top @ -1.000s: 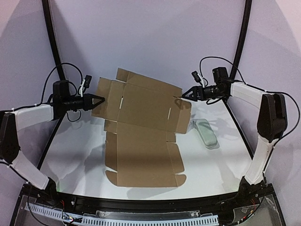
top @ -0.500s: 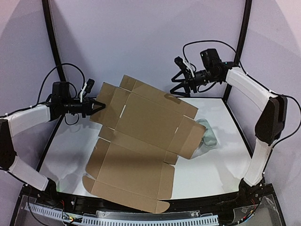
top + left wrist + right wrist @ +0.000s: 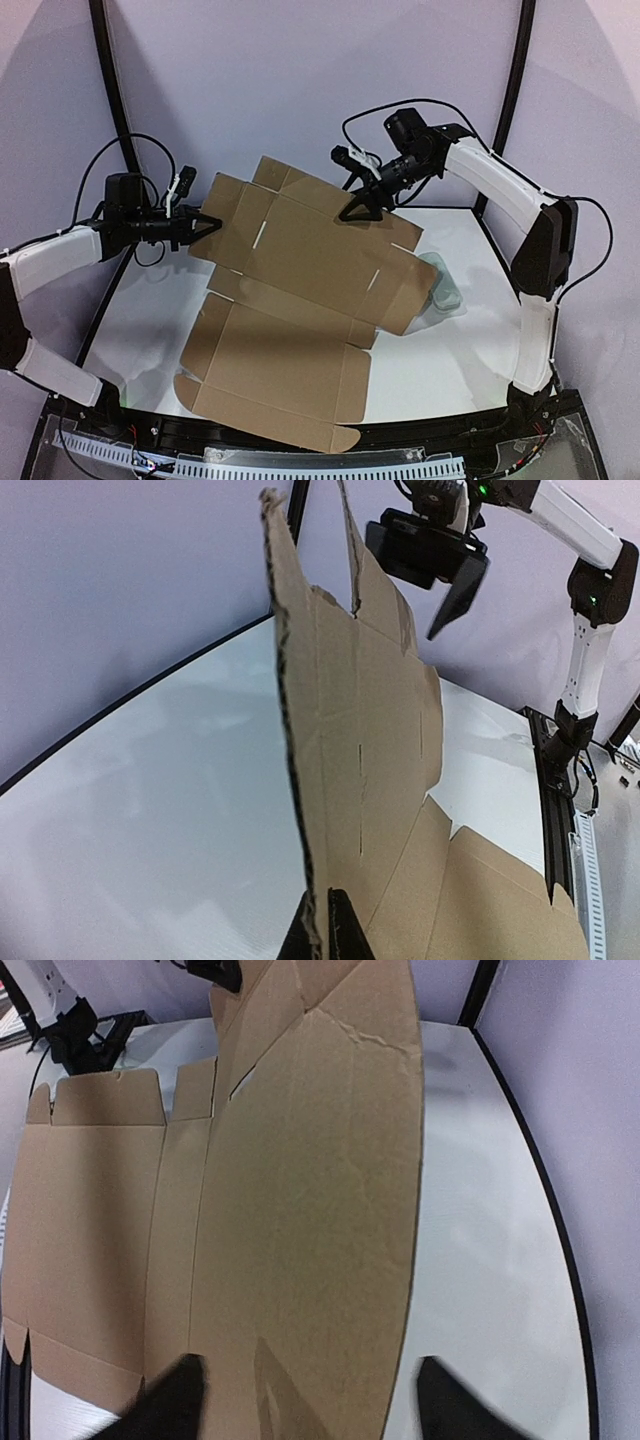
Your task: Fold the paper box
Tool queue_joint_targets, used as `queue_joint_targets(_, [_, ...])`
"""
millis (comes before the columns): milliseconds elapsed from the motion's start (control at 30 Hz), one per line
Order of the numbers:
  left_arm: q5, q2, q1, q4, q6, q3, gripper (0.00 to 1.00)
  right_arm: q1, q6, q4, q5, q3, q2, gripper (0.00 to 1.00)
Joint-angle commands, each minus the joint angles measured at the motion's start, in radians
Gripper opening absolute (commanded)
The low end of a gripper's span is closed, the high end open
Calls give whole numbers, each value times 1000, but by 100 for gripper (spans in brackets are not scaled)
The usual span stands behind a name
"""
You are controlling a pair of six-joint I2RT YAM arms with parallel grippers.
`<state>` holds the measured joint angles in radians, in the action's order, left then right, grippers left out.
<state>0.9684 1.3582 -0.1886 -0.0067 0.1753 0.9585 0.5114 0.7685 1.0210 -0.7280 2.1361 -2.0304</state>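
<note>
The paper box (image 3: 300, 290) is a flat brown die-cut cardboard sheet, tilted, its far half raised and its near half resting on the table. My left gripper (image 3: 212, 226) is shut on the sheet's left edge; in the left wrist view the edge (image 3: 300, 780) runs up from between my fingertips. My right gripper (image 3: 362, 207) is open and empty, hovering above the sheet's far edge. In the right wrist view the cardboard (image 3: 300, 1210) fills the space below my spread fingers (image 3: 170, 1400).
A small pale grey-green case (image 3: 447, 292) lies on the white table (image 3: 470, 350) right of the sheet, partly hidden by it. Purple walls and black poles surround the table.
My right gripper let go of the sheet's right edge, rose, and moved left over the far edge. The sheet swung down toward the near left. My left gripper kept its hold.
</note>
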Motion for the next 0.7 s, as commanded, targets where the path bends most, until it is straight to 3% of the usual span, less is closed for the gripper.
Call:
queue_joint_targets(0, [11,-49,-7,16,-4,-24,1,10,-4,-4,35,-11,16,51])
queue_joint_targets(67, [6,-53,-8,18,-4,-28,1,20,9,-9,58,-27,25,39])
queue_joint_targets(100, [5,-57,-7,23,-6,-35,1,34,25,-10,84,-36,32,25])
queue_joint_targets(133, [1,-57,-7,24,-8,-35,1,42,33,-10,103,-40,36,22])
queue_joint_targets(167, [-1,-60,-7,32,-14,-38,1,62,43,-11,134,-44,42,13])
queue_joint_targets(233, [-23,-62,-7,56,-28,-45,1,87,46,-36,216,-52,53,2])
queue_joint_targets(433, [-304,-37,-6,181,-192,-71,3,146,8,-363,491,-213,145,0])
queue_joint_targets(533, [-427,-10,-6,251,-282,-82,15,177,34,-549,618,-313,192,0])
queue_joint_targets(667, [-589,42,-5,289,-365,-73,56,239,107,-785,871,-416,199,0])
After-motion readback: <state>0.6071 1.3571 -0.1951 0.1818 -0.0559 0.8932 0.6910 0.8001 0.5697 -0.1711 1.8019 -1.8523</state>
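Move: The right hand's open fingers already straddle the paper box's far edge, which lies about 1 cm ahead and 1 cm to the left, level with them. From there the hanging near panel is some 24 cm back, 14 cm left and 20 cm lower; the pale green case is roughly 8 cm back, 21 cm right and 24 cm below. The left hand still pinches the left flap's edge, with that far-edge spot about 25 cm to its right and 5 cm ahead. Sinking barely 2 cm, the right hand shuts on the far edge of the box, then comes most of the way back up, easing left and forward a couple of centimetres while its wrist rolls about 30 degrees with the edge pinched. The left hand holds the flap until that grip is made, then swings forward and to its left, turning counter-clockwise, its fingers starting to open around the flap's edge. ##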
